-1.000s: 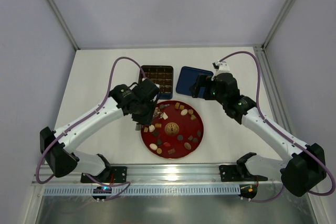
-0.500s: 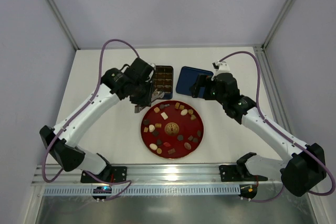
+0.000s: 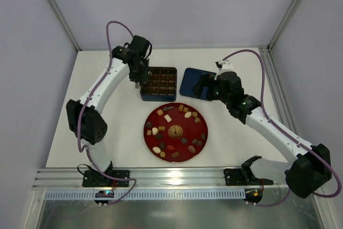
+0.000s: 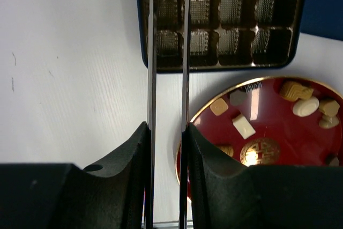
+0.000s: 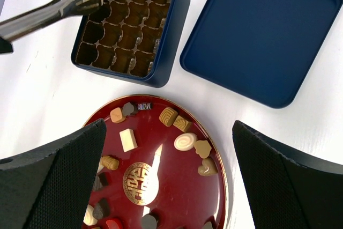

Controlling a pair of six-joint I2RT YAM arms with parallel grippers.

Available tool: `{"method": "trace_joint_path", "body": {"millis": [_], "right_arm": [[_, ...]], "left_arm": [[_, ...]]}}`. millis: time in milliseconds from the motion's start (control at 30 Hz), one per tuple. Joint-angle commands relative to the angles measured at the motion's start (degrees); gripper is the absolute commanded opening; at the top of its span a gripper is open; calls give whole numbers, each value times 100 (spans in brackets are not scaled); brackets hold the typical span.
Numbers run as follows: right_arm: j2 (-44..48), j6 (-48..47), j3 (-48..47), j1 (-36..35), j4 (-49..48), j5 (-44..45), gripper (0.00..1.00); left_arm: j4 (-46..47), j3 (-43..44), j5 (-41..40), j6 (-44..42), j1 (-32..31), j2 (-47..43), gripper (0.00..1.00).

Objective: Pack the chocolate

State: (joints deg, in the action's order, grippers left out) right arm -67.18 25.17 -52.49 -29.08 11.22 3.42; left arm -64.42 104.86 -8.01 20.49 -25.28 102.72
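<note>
Several chocolate pieces [image 3: 168,118] [image 5: 127,139] [image 4: 244,126], dark, tan and cream, lie on the round red plate [image 3: 177,122] [image 5: 177,175] [image 4: 278,122]. Behind it stands the open dark blue box [image 3: 158,98] [image 5: 155,78] [image 4: 214,68] with a brown grid tray. My left gripper [image 3: 138,76] [image 4: 166,127] is shut on metal tongs [image 4: 151,52] [image 5: 59,9], whose tips hang over the box's far left corner. Whether the tips hold a piece I cannot tell. My right gripper [image 3: 202,88] [image 5: 169,127] hovers open and empty above the box's blue lid.
The box's blue lid [image 3: 194,81] [image 5: 262,36] lies upturned on the white table just right of the box, under my right wrist. Grey walls close in the table at the back and both sides.
My left arm has swung from the plate's left edge up and back to the box's left side, carrying the tongs. The right arm has stayed put.
</note>
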Motion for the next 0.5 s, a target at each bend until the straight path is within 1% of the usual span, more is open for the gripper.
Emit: {"method": "trace_joint_path", "body": {"millis": [0,267,467], "right_arm": [[-15,-109,-236,-1,-94,-61,100],[29,-126,-218,-1,-68,-34,100],[38,-109,-192,-1,-76,-43,100]], "left_arm": [[325,613,-218,-212,146,310,23],[246,1299,-289,-318,278,899,23],[141,1204,-332,-326,278,829,23]]}}
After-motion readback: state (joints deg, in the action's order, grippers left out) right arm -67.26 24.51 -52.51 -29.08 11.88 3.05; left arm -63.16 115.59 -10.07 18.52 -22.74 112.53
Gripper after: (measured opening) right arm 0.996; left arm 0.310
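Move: The left gripper holds the steel tongs, their tips reaching ahead over the left side of the chocolate box. The box's middle lies about 5 cm ahead of this hand, 7 cm to its right and 13 cm below. The blue lid is level with the box, some 19 cm to the right of it; the red tray of chocolates is about 17 cm back and 15 cm to the right of the hand. From the idle right hand the box lies roughly 21 cm left and 4 cm ahead. Carry the tongs on with the left gripper, forward about 5.5 cm along the left side of the box, so that the tips pass towards its far left corner. Keep nearly level, sinking no more than a centimetre, and ease to a stop. Hold the wrist steady and keep the fingers closed on the tongs at the same gap. ##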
